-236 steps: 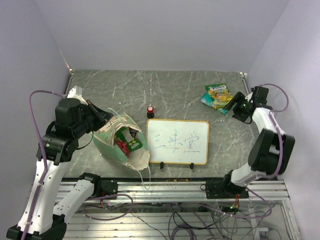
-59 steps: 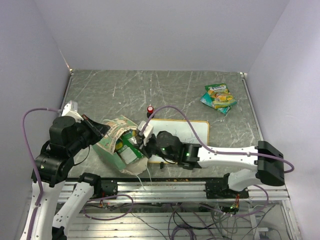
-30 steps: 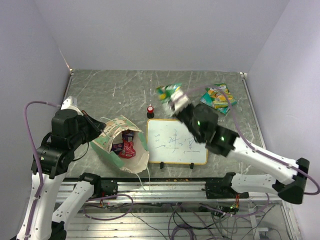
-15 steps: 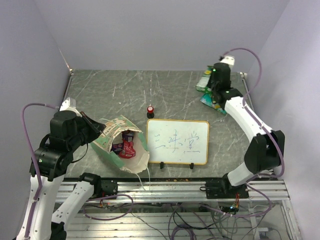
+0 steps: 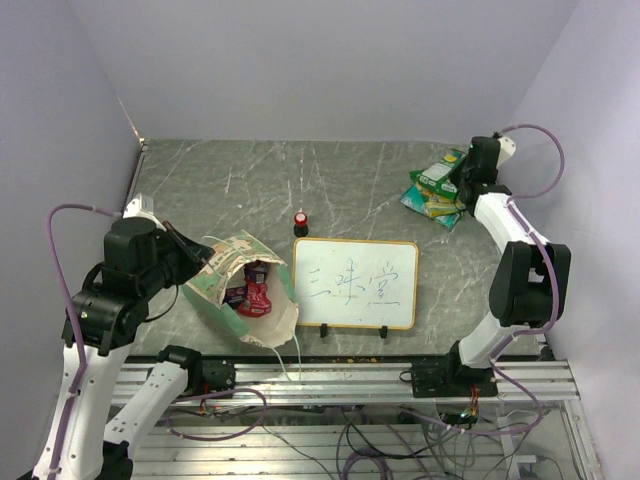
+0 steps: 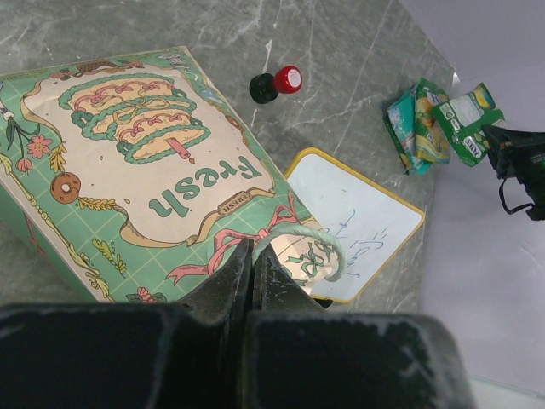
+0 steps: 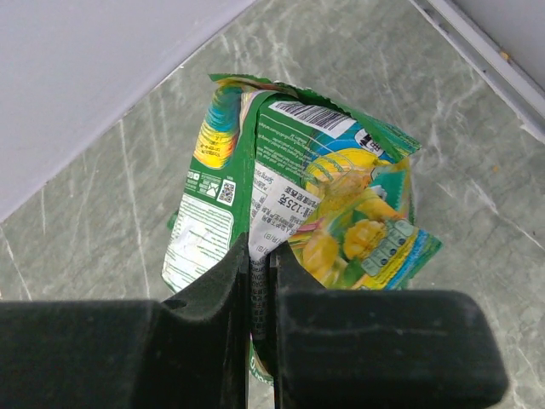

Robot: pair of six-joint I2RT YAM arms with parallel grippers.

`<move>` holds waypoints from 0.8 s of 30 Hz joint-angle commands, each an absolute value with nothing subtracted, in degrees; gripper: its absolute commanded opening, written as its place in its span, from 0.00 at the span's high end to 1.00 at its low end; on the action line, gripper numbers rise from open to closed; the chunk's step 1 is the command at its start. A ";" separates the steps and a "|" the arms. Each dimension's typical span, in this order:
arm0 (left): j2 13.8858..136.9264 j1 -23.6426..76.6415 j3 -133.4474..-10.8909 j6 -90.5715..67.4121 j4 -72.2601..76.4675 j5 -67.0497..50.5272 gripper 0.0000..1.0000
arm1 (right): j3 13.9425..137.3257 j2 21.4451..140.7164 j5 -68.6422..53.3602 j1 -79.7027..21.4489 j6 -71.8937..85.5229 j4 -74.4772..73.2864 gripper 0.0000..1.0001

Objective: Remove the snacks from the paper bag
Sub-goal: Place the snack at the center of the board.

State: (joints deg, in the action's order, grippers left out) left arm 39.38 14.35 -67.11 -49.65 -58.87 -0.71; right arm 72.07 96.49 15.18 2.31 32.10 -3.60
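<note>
The paper bag lies on its side at the left, mouth toward the whiteboard, with a red and a purple-and-white snack showing inside. My left gripper is shut on the bag's string handle, holding the mouth up. At the far right my right gripper is shut on a green snack packet, pinching its back seam. That packet hangs just above a yellow-green packet lying on the table. The bag's printed side fills the left wrist view.
A wood-framed whiteboard lies in the middle, right of the bag. A small red-topped black knob stands just behind it. The table's right rim and the side wall run close to the right gripper.
The right arm has carried the green packet from mid-table to the far right, over the packet lying there. The left gripper and the bag have hardly moved.
</note>
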 commanded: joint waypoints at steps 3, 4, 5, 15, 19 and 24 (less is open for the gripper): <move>40.50 14.50 -68.62 -49.42 -59.43 -0.90 0.93 | 64.49 95.57 8.51 4.62 33.98 7.37 1.00; 40.66 14.50 -68.72 -49.28 -59.42 -0.95 0.93 | 63.15 95.65 8.23 4.70 33.83 8.89 1.00; 40.81 14.50 -68.76 -49.15 -59.35 -1.05 0.93 | 62.29 95.98 8.33 4.82 33.69 9.65 1.00; 42.27 14.50 -69.73 -47.90 -58.87 -1.45 0.93 | 59.07 98.05 7.91 6.55 34.61 7.03 0.76; 42.31 14.50 -69.69 -48.20 -58.21 -0.92 0.93 | 59.77 95.97 7.60 6.66 32.71 4.50 0.56; 43.66 14.50 -71.42 -46.47 -59.10 -1.21 0.93 | 59.98 92.44 7.40 7.01 31.38 0.29 0.27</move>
State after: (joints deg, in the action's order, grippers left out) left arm 42.72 14.35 -68.51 -48.60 -59.44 -0.71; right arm 59.88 96.88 7.77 6.35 33.08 3.73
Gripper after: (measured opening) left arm 0.072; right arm 0.645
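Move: The snack pile, a yellow packet over a teal one, is what the green snack in the right hand is being taken to. It lies almost under that hand, about 3 cm ahead, 2 cm left and 12 cm below. From the right hand, the whiteboard's middle is roughly 20 cm back and 25 cm left, and the red-capped bottle some 38 cm left and 4 cm back, both on the table. From the left hand the pile is about 30 cm ahead, 62 cm right and 25 cm lower. The green snack, still pinched by one end in the right hand, is lowered about 7 cm towards the snack pile, quickly at first and with a drift back of some 3 cm. As the descent eases out, the right fingers open to well over half their width and let the snack go, while the hand draws slightly back. ##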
